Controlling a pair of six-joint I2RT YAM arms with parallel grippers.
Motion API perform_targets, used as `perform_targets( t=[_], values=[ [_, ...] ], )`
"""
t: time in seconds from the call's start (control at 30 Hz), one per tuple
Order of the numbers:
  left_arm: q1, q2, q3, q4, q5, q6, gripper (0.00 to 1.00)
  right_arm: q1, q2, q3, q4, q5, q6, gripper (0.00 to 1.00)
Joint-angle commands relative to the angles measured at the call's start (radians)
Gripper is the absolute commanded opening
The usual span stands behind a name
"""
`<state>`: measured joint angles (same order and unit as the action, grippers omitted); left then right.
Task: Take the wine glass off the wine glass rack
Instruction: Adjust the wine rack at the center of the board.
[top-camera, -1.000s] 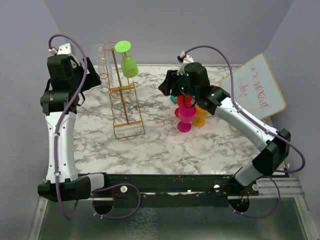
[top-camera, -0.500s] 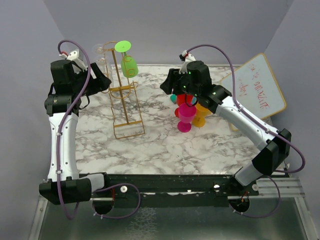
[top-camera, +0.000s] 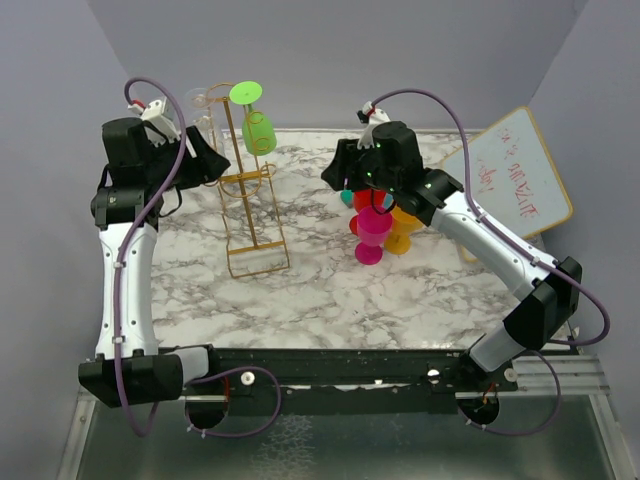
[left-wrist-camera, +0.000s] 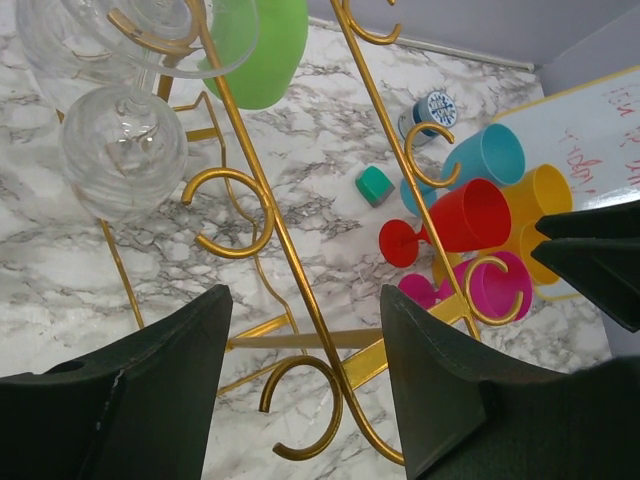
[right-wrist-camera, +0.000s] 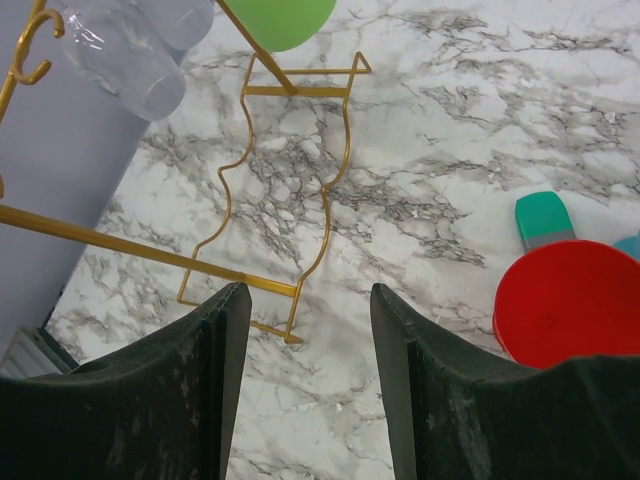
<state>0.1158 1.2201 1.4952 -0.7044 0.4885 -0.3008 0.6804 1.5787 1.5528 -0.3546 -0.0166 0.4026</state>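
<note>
The gold wine glass rack (top-camera: 247, 182) stands at the back left of the marble table. A green wine glass (top-camera: 257, 131) hangs upside down from it, and clear wine glasses (top-camera: 201, 112) hang beside that. In the left wrist view a clear wine glass (left-wrist-camera: 122, 150) and the green one (left-wrist-camera: 262, 48) hang above a rack stem (left-wrist-camera: 318, 330). My left gripper (left-wrist-camera: 305, 385) is open, its jaws on either side of that stem and a scroll hook without touching them. My right gripper (right-wrist-camera: 305, 385) is open over bare marble, holding nothing.
Magenta (top-camera: 372, 232), orange (top-camera: 402, 230) and red (top-camera: 364, 200) plastic wine glasses stand grouped under the right arm, with a teal one (left-wrist-camera: 487, 158) and a small green block (left-wrist-camera: 374, 185) nearby. A whiteboard (top-camera: 512, 182) leans at the back right. The rack's open wire base (right-wrist-camera: 290, 180) lies left of my right gripper.
My left arm has swung right, up against the rack, and its jaws have narrowed. The right arm has hardly moved.
</note>
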Motion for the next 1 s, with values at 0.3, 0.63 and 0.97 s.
perform_targets(
  t=[0.3,0.63,0.97],
  values=[
    [0.005,0.057,0.027,0.023,0.099,0.044,0.52,-0.003,0.006,0.023,-0.04,0.005,-0.018,0.57],
    [0.005,0.066,0.027,0.026,0.122,0.075,0.42,-0.004,-0.019,0.027,-0.04,0.012,-0.021,0.57],
    [0.005,0.048,0.025,0.011,0.105,0.118,0.15,-0.006,-0.014,0.078,-0.041,-0.043,-0.052,0.59]
  ],
)
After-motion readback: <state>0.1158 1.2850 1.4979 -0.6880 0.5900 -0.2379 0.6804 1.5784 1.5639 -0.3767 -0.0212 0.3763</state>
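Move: The rack's left side rod, which I go for, runs just off my left fingertips, about 1 cm ahead, 1 cm right and 2 cm lower. The rack's crossbar has its middle some 5 cm to the right, level ahead, about 3 cm lower. The green glass hangs roughly 11 cm ahead and 6 cm right, the near clear glass about 9 cm ahead and 3 cm left. For my right hand the rod is about 21 cm left and 1 cm back, slightly higher. I shut my left fingers around the rack's left side rod, just above where the crossbar meets it, going from well open to about a quarter open and beginning to pinch it. To get there I ease down, forward and right, about 2 cm in all in the first half, then stay in place as the fingers narrow, the wrist turning some 5 degrees clockwise. ##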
